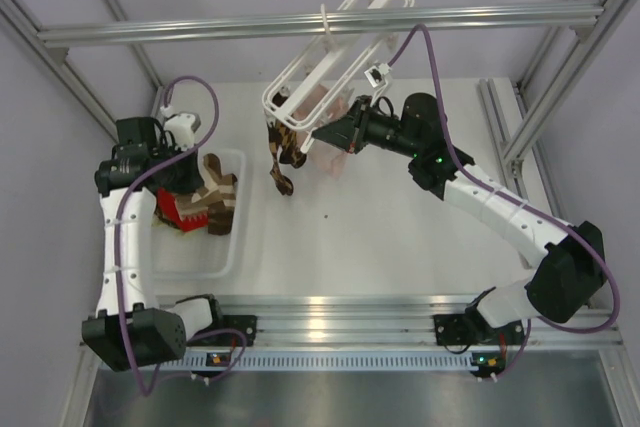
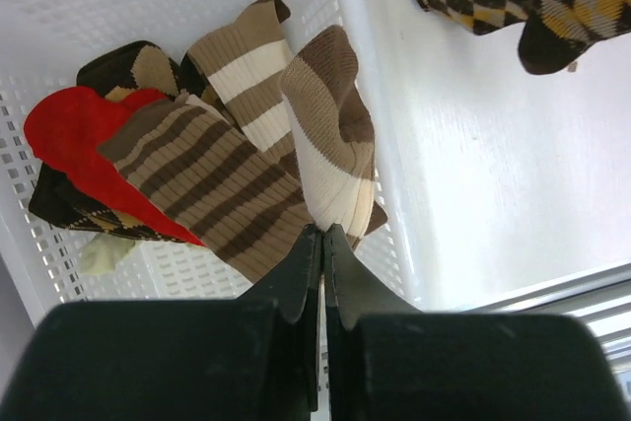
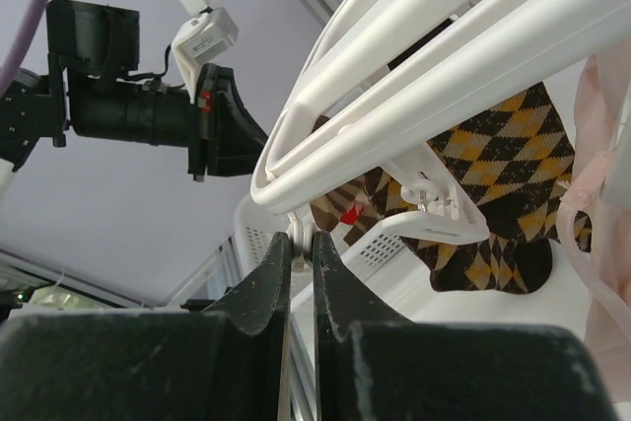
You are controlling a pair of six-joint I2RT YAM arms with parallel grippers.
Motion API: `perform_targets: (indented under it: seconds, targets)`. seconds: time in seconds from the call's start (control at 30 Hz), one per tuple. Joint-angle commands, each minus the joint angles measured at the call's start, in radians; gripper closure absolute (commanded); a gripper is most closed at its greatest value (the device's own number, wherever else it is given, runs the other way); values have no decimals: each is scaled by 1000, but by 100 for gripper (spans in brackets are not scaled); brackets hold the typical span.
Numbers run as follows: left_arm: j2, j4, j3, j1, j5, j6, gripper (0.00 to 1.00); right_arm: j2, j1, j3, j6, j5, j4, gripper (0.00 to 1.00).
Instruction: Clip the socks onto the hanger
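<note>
Several brown-and-cream striped socks (image 2: 212, 184) lie heaped in a white basket (image 2: 367, 36). My left gripper (image 2: 323, 231) is shut on the cream end of one striped sock (image 2: 335, 135), whose fabric bunches up just past the fingertips. From above, that gripper (image 1: 200, 185) sits over the sock pile (image 1: 217, 197) in the basket. The white hanger (image 1: 330, 57) hangs tilted from the grey rail (image 1: 450, 17). My right gripper (image 3: 302, 237) is shut on a small white clip tab under the hanger's end bar (image 3: 444, 56); in the top view it (image 1: 320, 135) is at the hanger's lower end.
A brown-and-yellow argyle sock (image 3: 503, 175) hangs from a hanger clip (image 3: 439, 219) and shows from above (image 1: 285, 157). Pale pink fabric (image 1: 335, 152) hangs beside my right gripper. A red sock (image 2: 74, 135) and a dark argyle sock lie in the basket (image 1: 235, 242).
</note>
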Motion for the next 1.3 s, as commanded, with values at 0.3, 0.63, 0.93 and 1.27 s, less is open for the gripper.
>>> perform_targets:
  seconds: [0.3, 0.63, 0.93, 1.27]
  targets:
    - [-56, -43, 177, 6, 19, -87, 100, -23, -13, 16, -16, 6, 23, 100]
    - [-32, -13, 130, 11, -64, 24, 100, -18, -11, 15, -12, -1, 32, 100]
    - [157, 178, 361, 17, -50, 51, 100, 7, -13, 29, 5, -6, 42, 100]
    - [163, 328, 347, 35, 49, 149, 100, -1, -11, 29, 5, 0, 35, 100]
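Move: The left hand already pinches the brown striped sock over the tray. The hanger's near end, which it is destined for, lies about 25 cm to its right, 4 cm ahead and 12 cm above. The argyle sock on the hanger is some 20 cm right, 6 cm ahead and 3 cm up; the red sock in the tray is about 5 cm left, 3 cm back and 17 cm below. For the right hand, that near end is right at its fingertips. Keeping its pinch on the brown striped sock, the left hand lifts it about 7 cm, dips a little, then sweeps 11 cm forward towards the tray's far rim, drifting slightly left and climbing again while the fingers tilt up some 20 degrees. The right hand stays put, still gripping the hanger's near end. ##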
